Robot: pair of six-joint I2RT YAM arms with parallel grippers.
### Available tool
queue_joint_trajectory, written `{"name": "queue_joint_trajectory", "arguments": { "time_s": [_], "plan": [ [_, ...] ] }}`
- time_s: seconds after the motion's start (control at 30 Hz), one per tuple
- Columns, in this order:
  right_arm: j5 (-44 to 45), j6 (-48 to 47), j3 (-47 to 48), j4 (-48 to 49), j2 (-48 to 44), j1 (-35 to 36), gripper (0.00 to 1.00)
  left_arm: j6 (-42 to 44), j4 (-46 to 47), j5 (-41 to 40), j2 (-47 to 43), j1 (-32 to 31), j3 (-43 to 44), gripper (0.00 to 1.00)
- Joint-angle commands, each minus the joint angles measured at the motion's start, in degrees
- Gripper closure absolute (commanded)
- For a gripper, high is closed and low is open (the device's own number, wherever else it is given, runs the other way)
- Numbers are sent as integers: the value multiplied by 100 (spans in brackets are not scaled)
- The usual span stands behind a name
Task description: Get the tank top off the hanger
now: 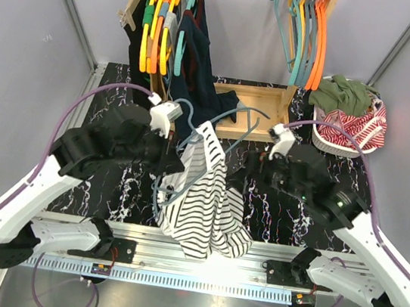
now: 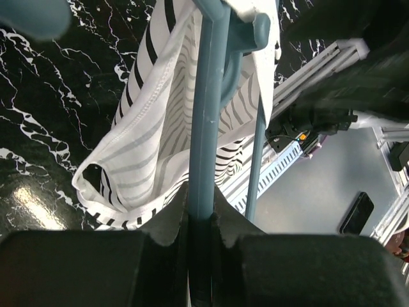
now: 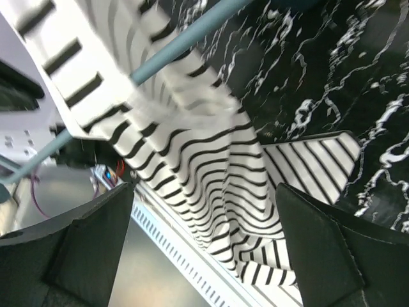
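A black-and-white striped tank top (image 1: 205,207) hangs from a blue-grey hanger (image 1: 250,114) above the middle of the table, and its hem spills over the front edge. My left gripper (image 1: 178,141) is shut on the hanger. In the left wrist view the hanger's bar (image 2: 206,128) runs up from between the closed fingers (image 2: 160,224), with the tank top (image 2: 144,150) draped to its left. My right gripper (image 1: 255,163) stands open just right of the garment. In the right wrist view the gripper (image 3: 204,246) frames the striped tank top (image 3: 211,173) without touching it, below the hanger bar (image 3: 185,37).
A wooden clothes rack (image 1: 262,100) stands at the back, with dark garments and orange hangers (image 1: 158,25) on the left and several empty hangers (image 1: 306,30) on the right. A white basket (image 1: 328,144) of clothes sits at the back right. The table top (image 1: 127,188) is black marble.
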Motion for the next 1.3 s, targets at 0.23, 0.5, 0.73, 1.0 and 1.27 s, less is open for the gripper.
{"name": "queue_joint_trajectory", "arguments": {
  "time_s": [0.23, 0.5, 0.73, 1.0, 1.27],
  "plan": [
    [36, -246, -307, 1378, 632, 734, 14, -12, 875, 109, 430, -2, 619, 100],
    [2316, 308, -123, 685, 563, 725, 100, -73, 709, 328, 202, -2, 4, 100],
    [5825, 1704, 622, -869, -132, 716, 100, -161, 67, 723, -465, -2, -1417, 100],
    [5274, 1971, 503, -1946, 316, -398, 100, -715, -547, 638, -1634, -2, -1650, 100],
    [723, 282, 368, -1108, 2222, -1086, 100, -1233, -681, -1252, -2232, -2, -639, 100]
  ]
}}
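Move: The striped tank top hangs on its teal hanger between the hands, its middle about 6 cm left of the open right hand, 3 cm nearer the base and some 7 cm below. From the left hand, which already grips the hanger, the tank top is roughly 7 cm right, 4 cm back and 7 cm lower. The laundry basket sits about 34 cm right and 19 cm ahead of the right hand, some 22 cm down. The tank top is pinched by the right fingers as that hand slides about 5 cm left and slightly down and closes from wide open; the hand then sweeps some 20 cm right and somewhat forward, turning clockwise, before dipping about 12 cm and swinging part-way back left. Meanwhile the left hand keeps its grip on the hanger and draws it back and down, then left and up again. ##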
